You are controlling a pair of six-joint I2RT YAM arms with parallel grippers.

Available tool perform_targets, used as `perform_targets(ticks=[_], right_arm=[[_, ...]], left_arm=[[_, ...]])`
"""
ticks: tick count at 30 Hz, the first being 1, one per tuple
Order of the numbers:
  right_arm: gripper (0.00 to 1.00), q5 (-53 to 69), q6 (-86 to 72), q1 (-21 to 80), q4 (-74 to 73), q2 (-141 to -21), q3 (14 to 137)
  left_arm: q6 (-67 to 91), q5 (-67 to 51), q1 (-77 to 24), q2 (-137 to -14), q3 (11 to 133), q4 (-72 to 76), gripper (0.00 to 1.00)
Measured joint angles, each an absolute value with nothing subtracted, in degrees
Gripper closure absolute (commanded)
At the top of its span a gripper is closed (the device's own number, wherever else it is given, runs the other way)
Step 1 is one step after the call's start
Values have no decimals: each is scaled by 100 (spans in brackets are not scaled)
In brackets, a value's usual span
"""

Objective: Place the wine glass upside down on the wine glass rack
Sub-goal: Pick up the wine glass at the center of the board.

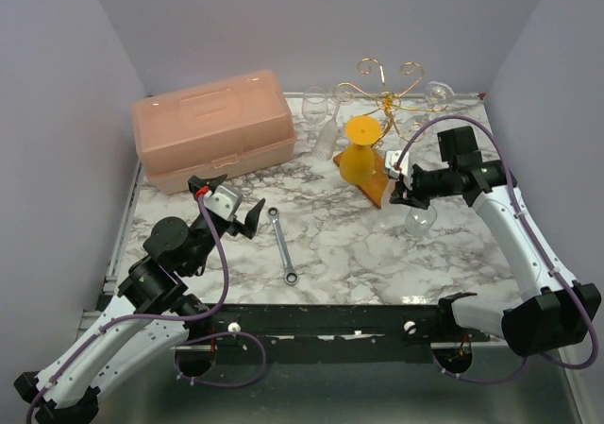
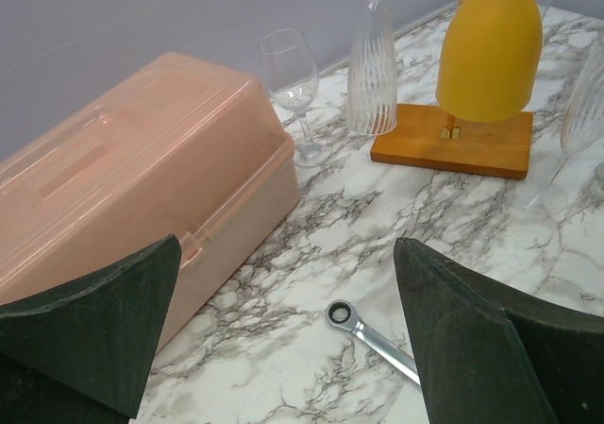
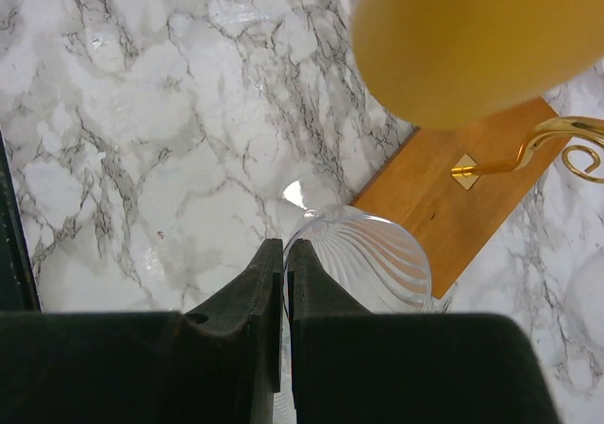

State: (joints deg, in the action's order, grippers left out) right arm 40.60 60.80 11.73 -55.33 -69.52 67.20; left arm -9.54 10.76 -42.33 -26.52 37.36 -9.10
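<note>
My right gripper is shut on a clear ribbed wine glass, whose bowl hangs just off the marble beside the rack's base. In the right wrist view the fingertips pinch the wall of the wine glass. The wine glass rack is gold wire with curled arms on an orange-brown base. A yellow glass hangs upside down over that base. My left gripper is open over bare marble at the front left, with nothing between its fingers.
A pink plastic toolbox fills the back left. A ratchet wrench lies on the table's middle. A clear wine glass stands left of the rack, a tall ribbed flute hangs upside down from its left arm, and another clear glass is at its right arm.
</note>
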Motion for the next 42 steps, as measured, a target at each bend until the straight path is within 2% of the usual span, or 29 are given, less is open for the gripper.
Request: perform_targets(ticks=[22,32,37,42], right_arm=[[100,4066,5983,1286,-5544,-6987,6720],[100,4451,5658,1317,-5686,-6956,6722],[100,4917,5221,1319,-5725,-6810,6720],[100,5518,4687,1319,-5736,-6582,6626]], left_arm=[[-954,1074,-4211,-2652,3736,-910,2],[-895,1050,-4206,-2652,3736,-910,2],[-375,773,-4167,-2652,3736,-910,1],[1212,69,-4163,-2652,3573,-617,2]])
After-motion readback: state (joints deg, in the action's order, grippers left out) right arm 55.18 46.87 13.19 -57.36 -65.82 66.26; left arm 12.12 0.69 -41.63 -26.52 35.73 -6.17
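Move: The right hand already pinches the clear wine glass at its rim, the glass's middle about 8 cm below, 3 cm left and 2 cm back. The wine glass rack's base lies some 11 cm ahead, 4 cm left and 17 cm down; the hanging yellow glass is about 9 cm ahead, 7 cm left, 4 cm higher. The wrench lies about 26 cm left, 7 cm back, on the board. From the left hand, the held glass is about 31 cm right, 2 cm ahead, 18 cm lower. Keeping its pinch on the clear glass's rim, the right hand barely creeps at first, then draws away from the rack, about 5 cm back and 3.5 cm left, rising some 3 cm late on while its left-pointing fingers swing up towards level by roughly 20 degrees. Near the end the open, empty left hand sets off towards it, about 3.5 cm right and 2 cm back, rolling its left side down, tipping its fingers down and turning slightly clockwise. ##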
